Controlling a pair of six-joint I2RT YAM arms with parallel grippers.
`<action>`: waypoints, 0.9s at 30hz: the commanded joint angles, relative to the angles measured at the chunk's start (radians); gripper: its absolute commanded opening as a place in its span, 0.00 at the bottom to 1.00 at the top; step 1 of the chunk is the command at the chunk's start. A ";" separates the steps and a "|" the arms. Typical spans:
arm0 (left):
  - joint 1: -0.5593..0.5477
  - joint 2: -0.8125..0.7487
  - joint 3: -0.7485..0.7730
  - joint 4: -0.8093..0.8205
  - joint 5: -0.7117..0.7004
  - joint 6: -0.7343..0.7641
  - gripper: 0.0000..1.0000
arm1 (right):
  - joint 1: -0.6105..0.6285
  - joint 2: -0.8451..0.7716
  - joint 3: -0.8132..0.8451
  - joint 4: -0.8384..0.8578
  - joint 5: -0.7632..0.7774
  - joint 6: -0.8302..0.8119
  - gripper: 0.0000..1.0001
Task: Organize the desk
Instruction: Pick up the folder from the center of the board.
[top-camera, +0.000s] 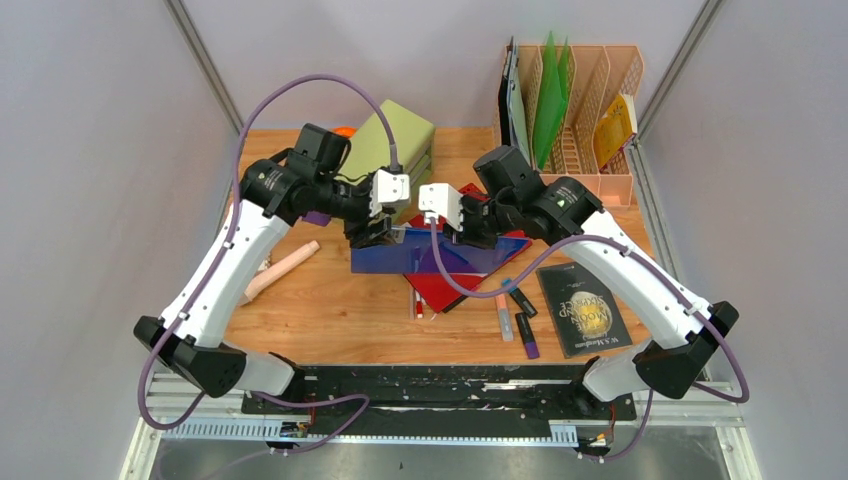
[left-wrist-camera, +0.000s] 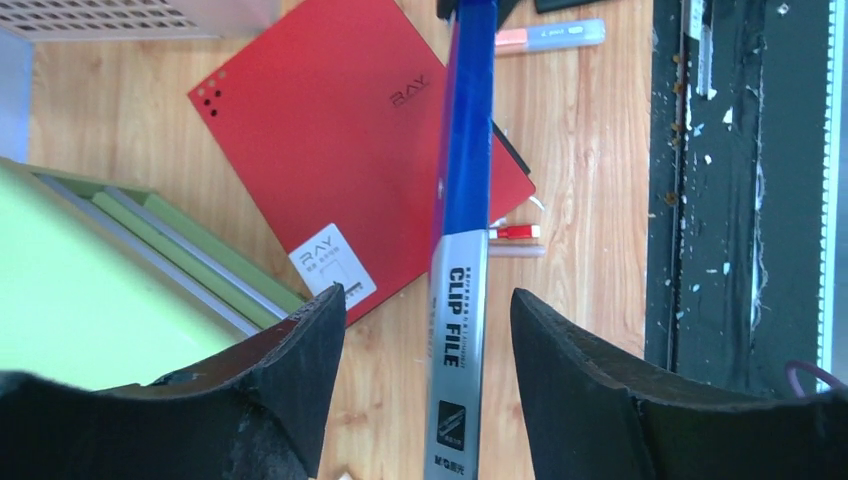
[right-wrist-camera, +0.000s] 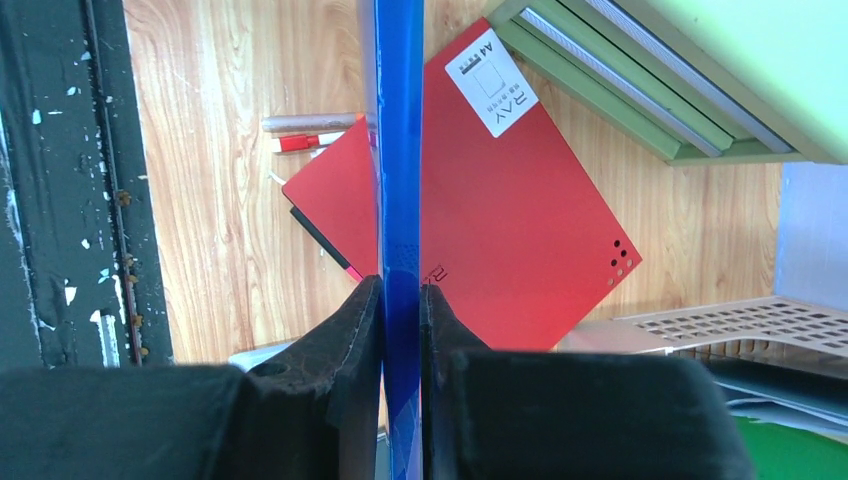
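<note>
A blue clip file (top-camera: 440, 258) stands on edge over the middle of the wooden desk (top-camera: 330, 310). My right gripper (right-wrist-camera: 401, 300) is shut on the file's blue cover (right-wrist-camera: 398, 150), both pads pressed flat against it. My left gripper (left-wrist-camera: 428, 330) is open around the other end. The file's silver "CLIP FILE" spine (left-wrist-camera: 457, 350) runs between the fingers with a gap on each side. From above, the left gripper (top-camera: 372, 232) and right gripper (top-camera: 458, 235) face each other across the file.
A red folder (top-camera: 450, 285) lies flat under the file. The olive-green drawer chest (top-camera: 395, 145) stands behind, the peach file rack (top-camera: 585, 110) at back right. A black book (top-camera: 583, 308), markers (top-camera: 503, 315) and a pink stick (top-camera: 280, 272) lie on the desk.
</note>
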 joint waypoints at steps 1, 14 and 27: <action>-0.007 -0.011 -0.027 -0.014 0.021 0.019 0.66 | 0.001 -0.025 0.016 0.101 0.013 0.007 0.00; -0.008 -0.018 -0.078 0.025 0.022 -0.032 0.00 | -0.006 -0.022 0.010 0.179 0.090 0.129 0.03; -0.008 -0.098 -0.015 0.354 -0.297 -0.311 0.00 | -0.240 0.000 0.266 0.306 0.139 0.510 0.89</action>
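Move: The blue folder hangs from the shut right fingers, its middle about 4 cm left of and 9 cm below that hand. From the open left hand the middle is 9 cm right and 9 cm below, with the folder's left end between the fingers. The red folder lies 7 cm ahead, 15 cm right and 28 cm below the left hand; the green cabinet about 22 cm ahead, 4 cm left and 20 cm below. Left hand sinks 2 cm, pinches the blue folder, then eases forward-up; right lets go, leaving up-forward some 12 cm. ##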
